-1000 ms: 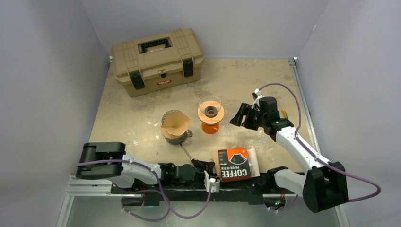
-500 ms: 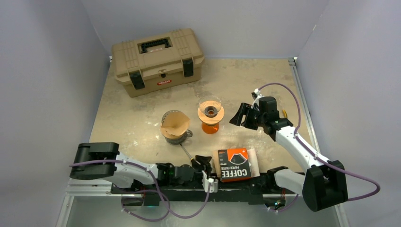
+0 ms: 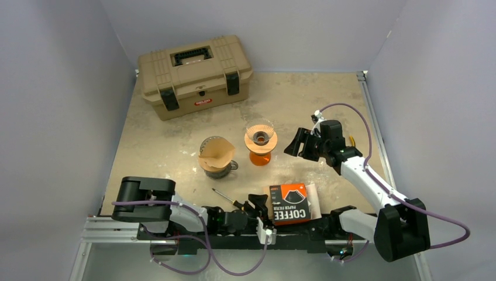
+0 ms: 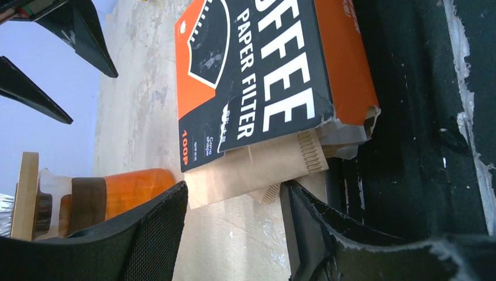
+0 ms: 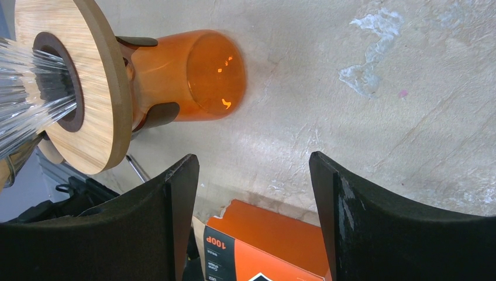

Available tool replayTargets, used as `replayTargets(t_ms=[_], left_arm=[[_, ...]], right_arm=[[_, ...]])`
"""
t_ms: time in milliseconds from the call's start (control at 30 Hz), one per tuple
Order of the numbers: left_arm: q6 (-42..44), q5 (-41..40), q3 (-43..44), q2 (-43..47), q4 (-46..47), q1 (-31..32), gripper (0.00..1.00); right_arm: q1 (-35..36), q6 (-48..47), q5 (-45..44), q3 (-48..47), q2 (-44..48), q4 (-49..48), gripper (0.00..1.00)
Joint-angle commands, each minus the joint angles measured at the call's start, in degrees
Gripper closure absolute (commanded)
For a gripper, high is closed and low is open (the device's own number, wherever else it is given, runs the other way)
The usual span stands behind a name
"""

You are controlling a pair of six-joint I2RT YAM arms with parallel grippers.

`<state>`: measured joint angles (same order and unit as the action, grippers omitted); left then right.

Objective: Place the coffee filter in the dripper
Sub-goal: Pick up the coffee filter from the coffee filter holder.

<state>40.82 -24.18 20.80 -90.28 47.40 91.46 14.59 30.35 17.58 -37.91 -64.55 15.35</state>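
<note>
A brown paper coffee filter [image 3: 214, 150] sits in a dark cup, left of the dripper [image 3: 260, 140], a glass cone with a wooden collar on an orange base. My right gripper [image 3: 296, 143] hangs open just right of the dripper; its wrist view shows the orange base [image 5: 196, 76] and collar [image 5: 93, 88] ahead of the empty gripper [image 5: 254, 170]. My left gripper [image 3: 258, 204] is open beside the orange and black filter box [image 3: 289, 203]. Brown filters [image 4: 251, 167] stick out of the box [image 4: 263, 76], just ahead of the left gripper [image 4: 234, 196]. Nothing lies between its jaws.
A tan toolbox [image 3: 194, 75] stands at the back left. A screwdriver [image 3: 225, 197] lies on the table just left of my left gripper. Grey walls close in on both sides, and the black base rail [image 3: 234, 237] runs along the near edge.
My left gripper has gone from shut to open, and its arm has swung to the right. The screwdriver now lies at a flatter angle, further left. The right arm has stayed still.
</note>
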Motion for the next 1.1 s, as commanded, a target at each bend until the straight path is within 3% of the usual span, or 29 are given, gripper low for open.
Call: replayTargets(t_ms=[0, 200, 367, 767, 1067], left_arm=[[1.32, -2.47, 1.79, -0.99, 4.94, 1.18, 0.42], [1.94, -2.36, 1.82, -0.76, 6.13, 1.79, 0.45], [2.62, -1.68, 2.04, -1.58, 7.98, 1.79, 0.53], [3.61, -0.82, 1.40, 1.13, 5.85, 1.79, 0.98], [-1.83, -1.10, -0.61, 9.54, -2.71, 1.79, 1.00]], right_arm=[[-0.25, -0.82, 1.00, 0.20, 0.10, -1.86, 0.28], [-0.28, -0.90, 1.05, 0.29, -0.20, -2.15, 0.28], [-0.26, -0.90, 1.26, 0.38, -0.31, -2.33, 0.28], [-0.27, -0.90, 1.23, 0.31, -0.33, -2.20, 0.28], [-0.26, -0.90, 1.14, 0.47, -0.14, -2.34, 0.28]])
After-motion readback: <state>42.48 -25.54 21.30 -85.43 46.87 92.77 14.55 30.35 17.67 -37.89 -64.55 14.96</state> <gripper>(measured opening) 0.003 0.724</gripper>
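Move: The coffee filter sticks out from under the box's near-left side, about 3 cm to the right of the left fingertips, level fore and aft and some 1 cm lower. The box's middle is around 8 cm to the right, straight across. The screwdriver lies roughly 11 cm to the left and 1 cm ahead, the orange carafe about 15 cm ahead and 2 cm left. From the right hand, the filter is some 17 cm back, 8 cm left and 7 cm below. The left hand rises about 3 cm overall, edging right, shutting its fingers at the filter's edge, then easing left. ##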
